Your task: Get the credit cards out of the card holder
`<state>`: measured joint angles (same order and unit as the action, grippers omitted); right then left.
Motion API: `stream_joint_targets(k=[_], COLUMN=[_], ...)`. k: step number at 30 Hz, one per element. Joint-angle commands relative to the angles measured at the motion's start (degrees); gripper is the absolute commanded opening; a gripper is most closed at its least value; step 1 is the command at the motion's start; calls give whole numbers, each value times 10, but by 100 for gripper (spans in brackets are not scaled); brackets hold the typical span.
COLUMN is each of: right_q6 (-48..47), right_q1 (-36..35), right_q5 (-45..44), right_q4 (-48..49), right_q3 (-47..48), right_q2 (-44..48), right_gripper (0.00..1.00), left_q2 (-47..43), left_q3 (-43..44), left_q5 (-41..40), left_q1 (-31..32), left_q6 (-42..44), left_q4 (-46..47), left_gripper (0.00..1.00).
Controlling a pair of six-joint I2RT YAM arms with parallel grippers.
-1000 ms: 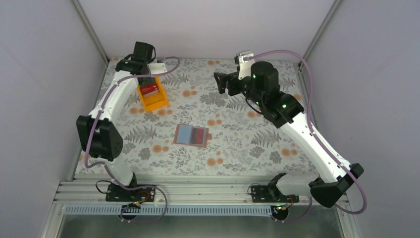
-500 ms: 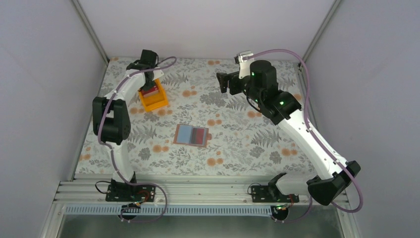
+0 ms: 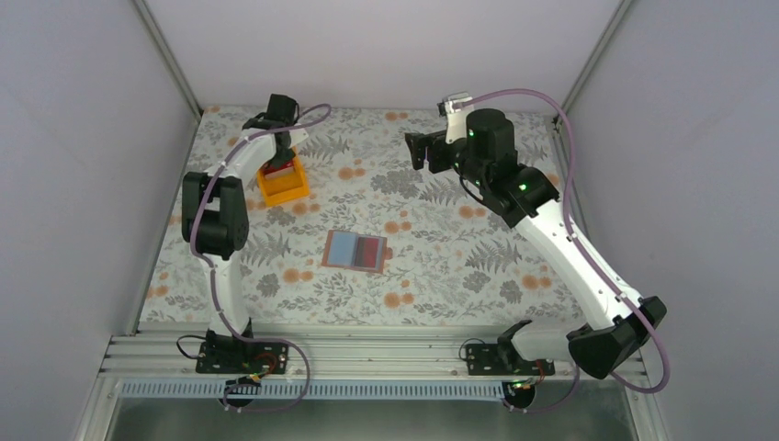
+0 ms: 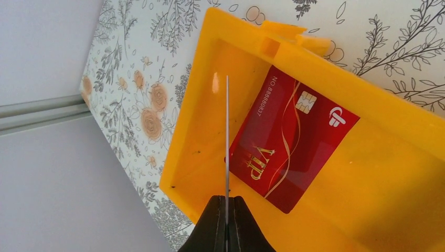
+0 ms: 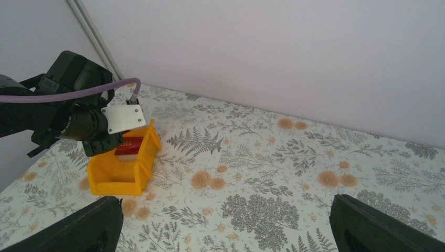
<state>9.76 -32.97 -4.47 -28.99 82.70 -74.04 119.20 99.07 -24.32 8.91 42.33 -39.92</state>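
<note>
The card holder lies open in the middle of the table, with its light blue lining up and a red credit card on its right half. My left gripper is shut on a thin card seen edge-on, its faces hidden. It hangs over the orange tray at the far left. Another red card marked VIP lies flat in that tray. My right gripper stands open high over the far middle of the table, holding nothing.
The orange tray stands near the table's far left corner, close to the left wall and its metal rail. It also shows in the right wrist view, as does the left arm's wrist. The patterned table top runs between tray and holder.
The left arm's elbow has swung inward and up, while its gripper stays over the tray with the card. The right arm has shifted slightly, still open.
</note>
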Motion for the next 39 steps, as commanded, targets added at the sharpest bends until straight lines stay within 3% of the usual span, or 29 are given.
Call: stream_joint_targets(k=[1, 20, 22, 26, 29, 35, 39], right_q6=[-8, -10, -9, -8, -12, -7, -2], right_q1=[9, 16, 16, 17, 18, 20, 20], right_q5=[12, 39, 38, 39, 47, 54, 65], right_q4=[6, 3, 3, 4, 4, -1, -3], right_q3=[-5, -13, -14, -17, -18, -19, -22], right_q2=[-6, 6, 9, 13, 13, 6, 3], right_gripper=[100, 100, 100, 100, 100, 100, 100], left_q2=[-4, 2, 4, 5, -3, -40, -63], left_q3=[-14, -87, -87, -74, -54, -25, -47], left_q5=[0, -37, -33, -23, -12, 31, 40], left_q1=[4, 8, 8, 8, 7, 4, -1], left_q6=[1, 109, 114, 107, 102, 105, 123], left_q4=[16, 106, 105, 89, 64, 21, 29], left_gripper=[2, 3, 9, 37, 51, 63, 65])
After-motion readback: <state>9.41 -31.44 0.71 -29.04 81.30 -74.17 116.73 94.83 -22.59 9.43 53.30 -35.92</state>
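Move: My left hand holds a card on edge between its fingers. The red VIP card already in the orange box lies almost straight below, about 1 cm back, level left to right and roughly 9 cm down. The box's middle is some 3 cm back and 1 cm to the right. The open card holder is about 28 cm back and 21 cm to the right. From my idle right hand, that red card is roughly 14 cm ahead, 36 cm to the left and 35 cm below. I lower the pinched card about 3 cm further into the orange box with my left hand, turning the wrist some 10 degrees clockwise. I steady there and spread the fingers to well over half open, letting go of the card over the one already lying there. Then I lift the open fingers straight back up about 3 cm. ##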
